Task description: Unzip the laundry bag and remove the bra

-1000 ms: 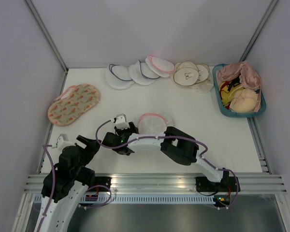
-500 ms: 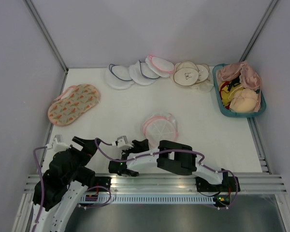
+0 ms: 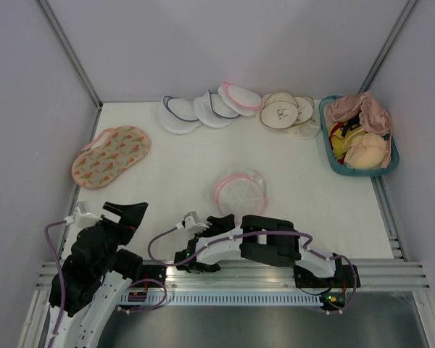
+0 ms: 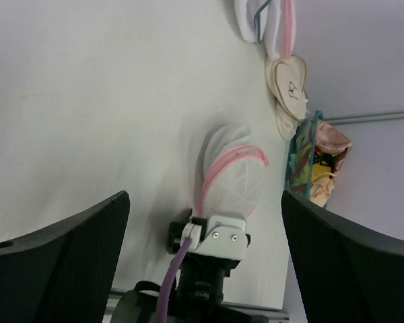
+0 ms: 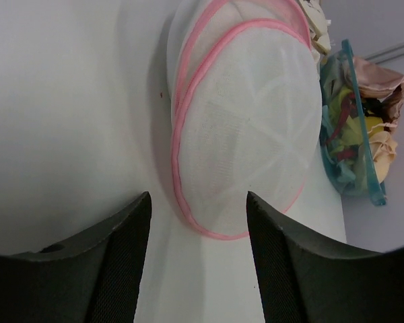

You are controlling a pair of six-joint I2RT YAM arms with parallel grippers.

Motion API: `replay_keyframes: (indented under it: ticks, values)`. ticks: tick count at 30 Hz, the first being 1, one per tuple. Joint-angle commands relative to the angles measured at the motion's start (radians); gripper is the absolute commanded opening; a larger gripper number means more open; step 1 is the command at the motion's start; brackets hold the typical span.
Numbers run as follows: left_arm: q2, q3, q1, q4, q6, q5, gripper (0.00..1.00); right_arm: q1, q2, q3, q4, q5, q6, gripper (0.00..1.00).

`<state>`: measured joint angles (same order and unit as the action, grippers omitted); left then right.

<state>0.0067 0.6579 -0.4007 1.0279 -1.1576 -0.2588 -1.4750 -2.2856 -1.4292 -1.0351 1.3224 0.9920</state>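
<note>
The laundry bag [image 3: 241, 190], a round white mesh pouch with pink zipper trim, lies on the white table [image 3: 167, 170] near the middle. It fills the right wrist view [image 5: 246, 128] and also shows in the left wrist view [image 4: 234, 176]. My right gripper [image 3: 217, 221] [image 5: 196, 198] is open just short of the bag's near edge, with nothing between its fingers. Open wide and empty, my left gripper [image 3: 125, 212] [image 4: 205, 202] sits at the near left, well away from the bag. The bra is hidden; nothing distinct shows through the mesh.
An orange floral bag [image 3: 111, 156] lies at the left. Along the back sit white pouches with blue trim [image 3: 192, 112], another pink-trimmed pouch [image 3: 239, 96] and cream round pieces [image 3: 283, 112]. A teal basket [image 3: 328, 148] with peach bras stands at the right.
My right gripper has drawn back from the bag's left edge toward the near edge of the table. The bag shifted slightly right and now lies free. My left gripper opened wider and rose.
</note>
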Motion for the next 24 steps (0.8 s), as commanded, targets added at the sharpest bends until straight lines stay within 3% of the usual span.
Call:
replay_keyframes:
  ticks: [1,4,10,11,13,18,24]
  values:
    - [-0.036,-0.003,0.002,-0.095,-0.044,-0.033,0.97,-0.016,-0.029,0.033,0.001,-0.130,0.028,0.65]
    - [-0.034,-0.006,0.000,-0.098,-0.047,-0.028,0.97,0.013,-0.055,0.045,0.032,-0.134,0.019,0.61]
    - [-0.030,-0.006,0.000,-0.101,-0.044,-0.027,0.96,0.058,-0.045,0.075,0.080,-0.121,0.033,0.25]
    - [-0.028,-0.007,0.002,-0.103,-0.045,-0.025,0.96,0.067,-0.043,0.075,0.063,-0.114,0.039,0.13]
    - [-0.024,-0.009,0.002,-0.104,-0.047,-0.017,0.96,0.070,-0.031,0.073,0.037,-0.097,0.075,0.02]
    - [-0.024,-0.011,0.000,-0.111,-0.047,-0.010,0.96,0.055,0.086,0.114,-0.040,-0.057,0.132,0.00]
    - [-0.016,-0.040,0.000,-0.146,-0.042,0.022,0.96,0.004,0.340,0.162,-0.063,-0.043,0.108,0.00]
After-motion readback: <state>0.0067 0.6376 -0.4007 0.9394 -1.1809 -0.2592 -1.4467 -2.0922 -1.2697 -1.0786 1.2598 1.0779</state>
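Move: The laundry bag's middle lies about 7 cm ahead of the right hand, 5 cm to its right and some 2 cm below; the pink rim's near end is only 1 cm ahead, 3 cm right and 2 cm below. The pink-trimmed bag stands about 35 cm ahead and 4 cm right, the beige bags 32 cm ahead and 19 cm right. From the left hand the laundry bag is about 12 cm ahead, 28 cm right and 19 cm below. The right hand slides about 4 cm right, dipping, pinches the lid's near pink rim shut, then lifts about 4 cm. ##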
